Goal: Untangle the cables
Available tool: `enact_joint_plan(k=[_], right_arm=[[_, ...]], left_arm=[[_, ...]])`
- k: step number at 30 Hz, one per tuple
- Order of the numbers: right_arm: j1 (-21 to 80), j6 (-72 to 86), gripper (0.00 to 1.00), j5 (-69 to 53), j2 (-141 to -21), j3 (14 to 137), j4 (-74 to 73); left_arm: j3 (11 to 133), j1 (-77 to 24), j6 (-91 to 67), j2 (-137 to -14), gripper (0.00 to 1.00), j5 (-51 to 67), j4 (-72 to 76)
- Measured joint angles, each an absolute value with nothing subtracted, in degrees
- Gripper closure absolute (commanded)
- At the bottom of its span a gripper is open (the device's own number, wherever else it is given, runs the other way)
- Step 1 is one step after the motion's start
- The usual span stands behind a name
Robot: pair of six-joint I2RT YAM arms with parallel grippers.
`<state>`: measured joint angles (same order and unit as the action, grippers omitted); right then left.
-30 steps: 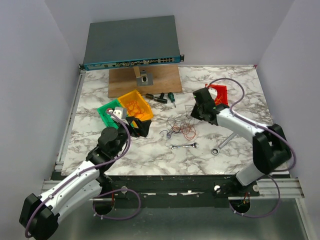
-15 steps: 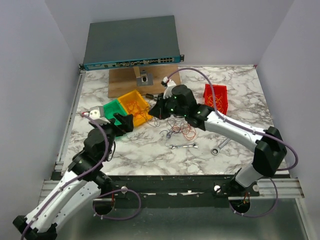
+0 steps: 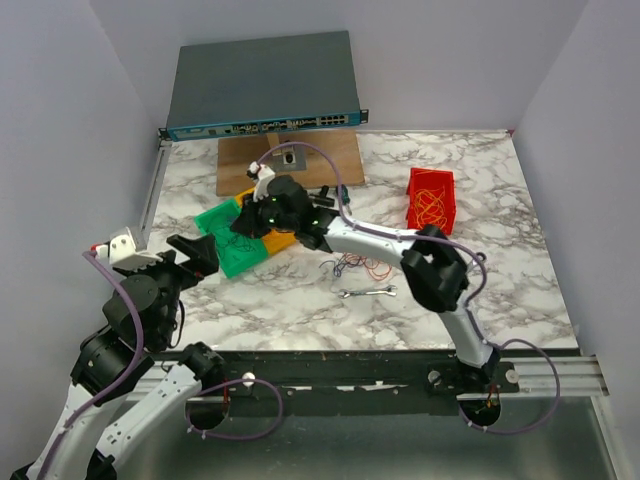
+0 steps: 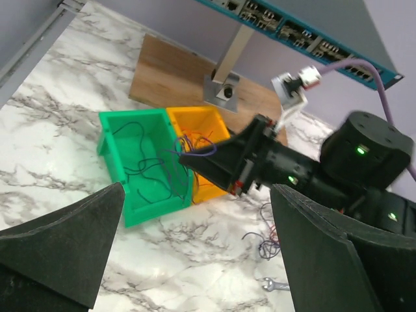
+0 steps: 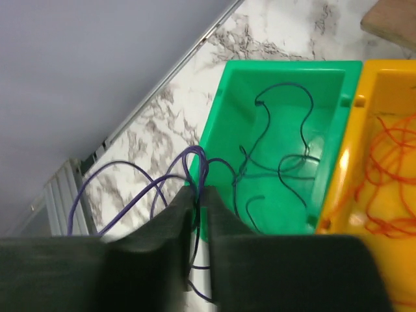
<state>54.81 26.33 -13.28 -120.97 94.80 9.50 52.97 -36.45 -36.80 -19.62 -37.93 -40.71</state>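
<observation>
My right gripper (image 3: 258,216) is shut on a few purple cables (image 5: 195,159) and hangs over the right side of the green bin (image 5: 218,114). The strands loop out past the bin's rim. More dark cables (image 5: 281,159) lie inside the green bin (image 3: 228,250). Orange cables (image 5: 390,166) fill the yellow bin (image 4: 207,123) beside it. A loose tangle of purple, red and orange cables (image 3: 362,265) rests on the table. My left gripper (image 3: 200,255) stands wide open and holds nothing, drawn back left of the bins. The left wrist view shows the right gripper (image 4: 185,158) above the green bin (image 4: 114,153).
A red bin (image 3: 432,200) with orange and yellow wires sits at the right. A small wrench (image 3: 368,292) lies just in front of the tangle. A wooden board (image 3: 300,155) and a network switch (image 3: 262,85) stand at the back, with small tools (image 3: 325,192) beside the yellow bin.
My right arm has swung from the red bin across to the green bin, carrying purple cables. My left arm has pulled back toward the near left, still open.
</observation>
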Motion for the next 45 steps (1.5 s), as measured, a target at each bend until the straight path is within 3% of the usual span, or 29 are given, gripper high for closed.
enact_joint_plan(k=[5,6,12,17,22,27,32,45], right_arm=[[55.2,27.3,0.17,-9.6,-134.6,112.9,3.5],[55.2,27.2,0.12,-9.2,-135.0,113.3,2.9],[55.1,27.2,0.13,-6.4,-126.5,103.0,2.0],[55.0,25.7,0.09,-1.4,-109.3,88.8,0.4],[51.8,25.4,0.24,3.6,-91.2,73.7,-1.6],[40.4,26.4,0.20,4.3,-80.0,58.0,-5.5],[35.1,26.2,0.08,5.3,-79.0,48.9,-11.4],[35.5,18.3,0.04,7.6,-90.7,50.7,-14.3]], left_arm=[[53.0,-36.4,-36.2,-19.5,0.01,-38.2,-44.4],[53.0,-36.4,-36.2,-19.6,0.01,-38.2,-44.9],[51.9,-36.4,-35.8,-20.8,0.01,-37.0,-45.6],[48.5,-36.4,-33.9,-22.9,0.01,-30.1,-41.5],[45.8,-36.4,-33.1,-33.2,0.01,-18.1,-34.3],[45.5,-36.8,-32.4,-46.9,0.02,-8.7,-27.9],[47.4,-39.8,-29.7,-60.7,0.02,-2.8,-22.7],[53.8,-41.3,-23.2,-79.3,0.02,4.5,-14.5]])
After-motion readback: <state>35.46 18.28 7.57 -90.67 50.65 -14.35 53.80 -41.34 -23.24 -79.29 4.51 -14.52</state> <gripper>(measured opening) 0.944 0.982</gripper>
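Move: The right hand holds a purple cable; the green bin it is taken to lies about 6 cm ahead, 4 cm left and 15 cm below. From this hand the yellow bin is some 14 cm ahead, 7 cm right. The cables left on the table lie about 33 cm below the open left hand, 11 cm ahead and 34 cm right, with the wrench beside them, 2 cm ahead and 36 cm right of that hand. Opening its fingers, the right hand lets go of the purple cable while dipping some 5 cm forward-left over the green bin, then lifts clear and sweeps back nearly 40 cm right, sinking towards the remaining cables and rolling left side down. The left hand, fingers staying open, swings right and down towards them, turning clockwise and tipping down. ##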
